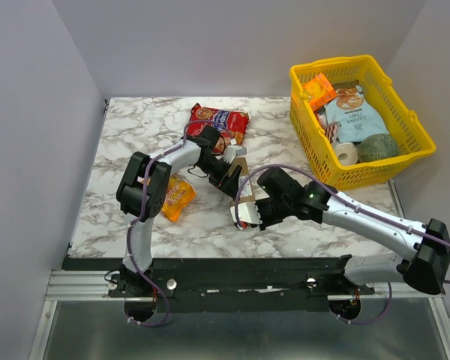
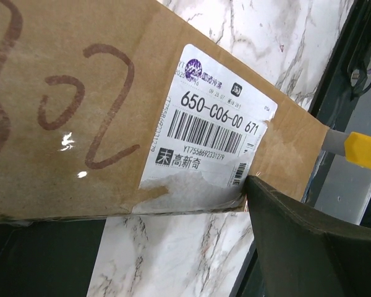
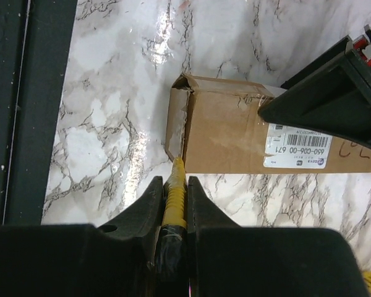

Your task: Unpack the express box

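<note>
The express box is a brown carton with a white label, lying on the marble table between both arms. Its near end flap looks torn and partly lifted. My right gripper is shut on a yellow utility knife, whose tip touches the box's end corner. My left gripper stands wide open over the box's middle, one finger touching the edge by the label. From above, the box is mostly hidden under the left gripper and right gripper.
A yellow basket with several snack items stands at the back right. Behind the left arm lies a red snack bag, and an orange packet sits beside its elbow. A black rail marks the table's front edge.
</note>
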Robot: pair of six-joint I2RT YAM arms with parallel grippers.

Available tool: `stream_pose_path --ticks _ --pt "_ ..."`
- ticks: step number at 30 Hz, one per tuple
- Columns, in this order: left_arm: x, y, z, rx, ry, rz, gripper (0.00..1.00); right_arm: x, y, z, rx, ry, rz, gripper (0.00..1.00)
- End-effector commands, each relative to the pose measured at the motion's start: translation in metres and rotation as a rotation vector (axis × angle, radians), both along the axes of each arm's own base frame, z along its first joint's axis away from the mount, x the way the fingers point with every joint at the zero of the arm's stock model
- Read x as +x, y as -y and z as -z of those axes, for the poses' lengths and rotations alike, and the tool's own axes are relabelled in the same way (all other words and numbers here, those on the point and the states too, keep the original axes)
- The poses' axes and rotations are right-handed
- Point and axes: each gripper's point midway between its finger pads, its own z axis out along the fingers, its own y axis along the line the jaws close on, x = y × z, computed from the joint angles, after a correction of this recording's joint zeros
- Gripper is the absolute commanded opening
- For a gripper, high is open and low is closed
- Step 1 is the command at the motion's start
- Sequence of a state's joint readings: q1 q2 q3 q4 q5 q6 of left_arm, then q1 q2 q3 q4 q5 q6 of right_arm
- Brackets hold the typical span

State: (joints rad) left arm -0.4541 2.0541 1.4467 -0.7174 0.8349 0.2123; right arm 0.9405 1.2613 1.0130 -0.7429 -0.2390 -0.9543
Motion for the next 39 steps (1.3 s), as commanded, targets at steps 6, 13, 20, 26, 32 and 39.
stream_pose_path --ticks 6,13,20,26,32,39 --pt "0.022 -0.012 0.01 0.107 0.145 0.014 0.98 0.008 -0.004 -0.089 0.24 -0.057 0.238 0.0" --pt "0.032 0.01 -0.092 -0.071 0.219 -0.055 0.99 0.072 0.023 -0.11 0.307 0.183 0.632 0.0" --pt "0.061 -0.058 -0.092 0.175 0.282 -0.468 0.98 0.112 0.097 -0.052 0.142 0.693 0.729 0.02" --pt "0.069 -0.12 -0.086 0.296 0.367 -0.608 0.98 0.106 0.087 -0.036 0.289 0.858 0.56 0.2" --pt "0.054 -0.119 -0.06 0.273 0.205 -0.58 0.98 0.073 0.082 0.019 0.208 0.538 0.499 0.73" --pt "0.046 -0.099 -0.051 0.202 0.132 -0.473 0.98 0.046 0.075 0.008 0.151 0.307 0.467 0.96"
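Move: Holding the cutter, the right hand has its blade at the right corner of the box's near end, the box's middle about 10 cm ahead and 4 cm left, some 10 cm lower. The bare spot for the cutter is roughly 9 cm ahead, 9 cm right and 12 cm down; the yellow basket's middle lies 30 cm ahead and 31 cm right. From the left hand, the box's middle is 3 cm right, 2 cm back and slightly below; the orange bag 19 cm left, 2 cm back; the red bag 18 cm ahead, 5 cm left. Lifting the cutter clear of the box's near end, the right hand arcs up about 13 cm, forward and right, then drops to the bare table right of the box, opens wide to let go of the cutter, and eases back and left. The left hand, fingers still wide, comes off the box top, rises 10 cm, swings left and somewhat forward towards the orange bag, turning some 30 degrees counter-clockwise, and sinks again. ##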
